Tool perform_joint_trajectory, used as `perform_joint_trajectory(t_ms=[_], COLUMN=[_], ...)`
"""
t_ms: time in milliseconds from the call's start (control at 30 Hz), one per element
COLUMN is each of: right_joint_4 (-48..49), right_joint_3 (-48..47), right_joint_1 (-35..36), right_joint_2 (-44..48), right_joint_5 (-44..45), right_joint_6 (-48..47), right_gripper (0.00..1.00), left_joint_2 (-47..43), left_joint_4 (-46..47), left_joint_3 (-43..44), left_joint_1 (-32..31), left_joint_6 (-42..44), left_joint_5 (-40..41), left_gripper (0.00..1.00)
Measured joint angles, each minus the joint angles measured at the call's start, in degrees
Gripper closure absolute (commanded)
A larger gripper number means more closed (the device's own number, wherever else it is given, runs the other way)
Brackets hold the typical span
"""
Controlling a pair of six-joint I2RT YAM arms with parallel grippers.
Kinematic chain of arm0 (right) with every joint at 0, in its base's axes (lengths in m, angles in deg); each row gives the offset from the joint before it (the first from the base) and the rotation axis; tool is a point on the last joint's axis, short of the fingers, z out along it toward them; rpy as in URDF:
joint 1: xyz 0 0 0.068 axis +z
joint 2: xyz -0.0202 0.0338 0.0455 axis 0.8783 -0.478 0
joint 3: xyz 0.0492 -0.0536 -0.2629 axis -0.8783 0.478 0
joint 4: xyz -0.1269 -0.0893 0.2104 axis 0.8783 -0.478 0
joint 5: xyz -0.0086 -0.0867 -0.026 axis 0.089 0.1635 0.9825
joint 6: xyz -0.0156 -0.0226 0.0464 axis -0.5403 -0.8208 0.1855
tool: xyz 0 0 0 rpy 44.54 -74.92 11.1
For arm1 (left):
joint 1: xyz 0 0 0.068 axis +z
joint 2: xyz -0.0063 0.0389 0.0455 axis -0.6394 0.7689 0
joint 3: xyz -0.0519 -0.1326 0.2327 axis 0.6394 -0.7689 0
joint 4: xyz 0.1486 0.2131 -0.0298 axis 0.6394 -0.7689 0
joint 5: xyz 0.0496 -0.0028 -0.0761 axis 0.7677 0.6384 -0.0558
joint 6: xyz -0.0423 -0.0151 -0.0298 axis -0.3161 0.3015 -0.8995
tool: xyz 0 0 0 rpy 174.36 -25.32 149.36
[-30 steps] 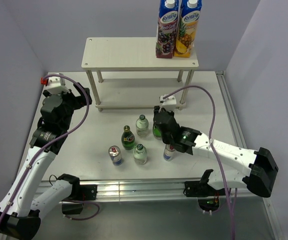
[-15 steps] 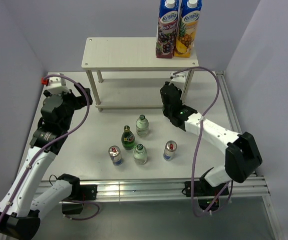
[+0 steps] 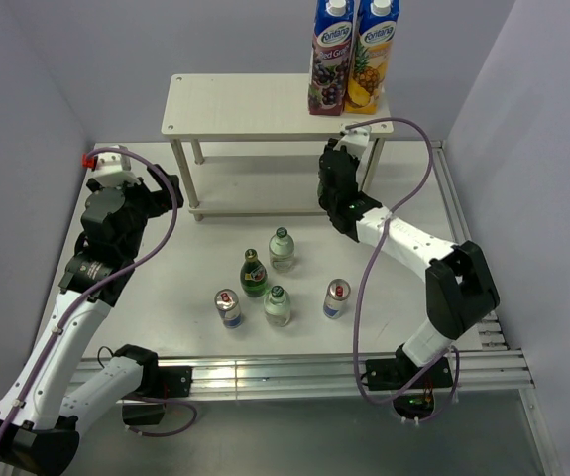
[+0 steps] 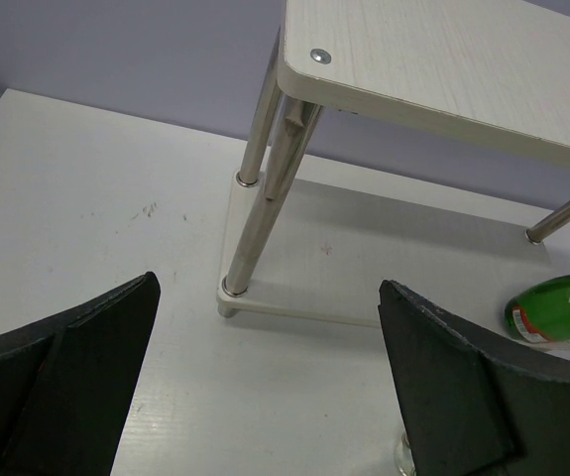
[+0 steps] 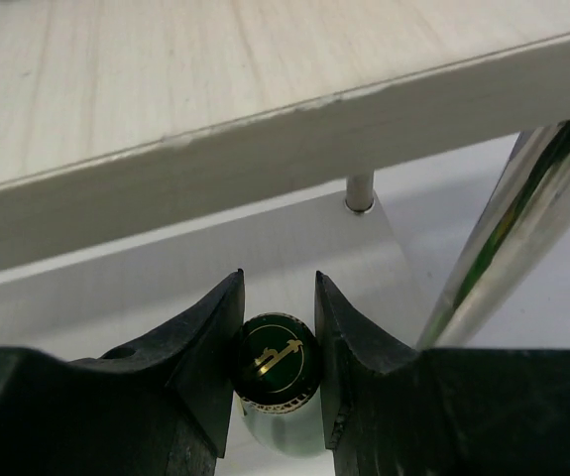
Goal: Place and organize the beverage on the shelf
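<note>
The shelf (image 3: 245,104) stands at the back of the table, a cream two-tier rack. My right gripper (image 3: 332,180) is by its right front leg, just below the top board's front edge. In the right wrist view the right gripper (image 5: 277,327) is shut on the gold-marked cap of a green bottle (image 5: 277,365), with the lower board (image 5: 265,263) beyond. On the table stand two clear bottles (image 3: 282,248) (image 3: 278,305), a dark green bottle (image 3: 254,275) and two cans (image 3: 228,307) (image 3: 336,297). My left gripper (image 3: 171,188) is open and empty, left of the shelf.
Two tall juice cartons (image 3: 329,59) (image 3: 372,55) stand on the right end of the shelf top. Grey walls close in on the left, back and right. The shelf's left front leg (image 4: 253,198) is just ahead of the left gripper (image 4: 265,397). A metal rail (image 3: 463,248) runs along the table's right side.
My right gripper lifted a green bottle with a yellow label out of the group on the table and carried it back to the shelf's right front corner. The left arm has not moved.
</note>
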Motion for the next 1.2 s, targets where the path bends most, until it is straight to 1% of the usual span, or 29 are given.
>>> perform_joint_trajectory(t_ms=[200, 567, 733, 767, 833, 867, 933, 1000, 1033, 1067, 1100, 1167, 1200], right_joint_4=[7.5, 18.3, 19.7, 19.9, 20.2, 20.2, 20.2, 20.2, 20.3, 20.4, 20.3, 20.0, 20.1], right_joint_3=[-0.2, -0.3, -3.4, -3.9, -4.6, -4.6, -4.6, -4.6, -4.6, -4.6, -4.5, -4.3, -4.3], right_joint_1=[-1.1, -2.1, -2.1, -2.1, -2.1, -2.1, -2.1, -2.1, -2.1, -2.1, -2.1, -2.1, -2.1], right_joint_2=[-5.3, -9.7, -12.9, -13.4, -14.1, -14.1, -14.1, -14.1, -14.1, -14.1, -14.1, -14.1, -14.1], right_joint_5=[2.1, 5.2, 5.6, 5.5, 5.3, 5.3, 5.2, 5.2, 5.2, 5.0, 4.8, 4.7, 4.5], right_joint_6=[-0.9, -4.0, -5.7, -5.9, -6.0, -6.1, -6.1, -6.2, -6.2, -6.0, -6.0, -6.3, -6.2], right_gripper=[1.0, 1.0, 0.98, 0.96, 0.89, 0.8, 0.74, 0.58, 0.48, 0.29, 0.21, 0.07, 0.02], left_joint_2=[0.1, 0.1, 0.1, 0.1, 0.1, 0.1, 0.1, 0.1, 0.1, 0.1, 0.1, 0.0, 0.0], left_joint_4=[0.0, 0.0, 0.0, 0.0, 0.0, 0.0, 0.0, 0.0, 0.0, 0.0, 0.0, 0.0, 0.0], left_joint_3=[0.0, 0.0, 0.0, 0.0, 0.0, 0.0, 0.0, 0.0, 0.0, 0.0, 0.0, 0.0, 0.0], left_joint_1=[-0.2, -0.5, -0.5, -0.5, -0.5, -0.5, -0.5, -0.5, -0.5, -0.5, -0.5, -0.5, -0.5], left_joint_6=[0.0, 0.0, 0.0, 0.0, 0.0, 0.0, 0.0, 0.0, 0.0, 0.0, 0.0, 0.0, 0.0], left_joint_5=[0.0, 0.0, 0.0, 0.0, 0.0, 0.0, 0.0, 0.0, 0.0, 0.0, 0.0, 0.0, 0.0], left_gripper=[0.01, 0.01, 0.01, 0.01, 0.01, 0.01, 0.01, 0.01, 0.01, 0.01, 0.01, 0.01, 0.01])
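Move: The right hand still holds the green bottle by its neck; the place for it, on the lower shelf beside the right front post, is about 5 cm ahead and 15 cm below, with no sideways offset. That post stands some 7 cm to the hand's right and 2 cm ahead, and the upper board's front edge passes about 5 cm above, 1 cm ahead. From the left hand the place is roughly 18 cm ahead, 33 cm right and 23 cm below. The green bottle is carried forward about 5 cm by the right hand, under the upper board and in over the lower shelf, while sinking a little over 1 cm early on. On the way the wrist tips its fingers up and turns clockwise, each by under 10 degrees. The hand then stops, and its fingers open wide around the neck to release the bottle. ##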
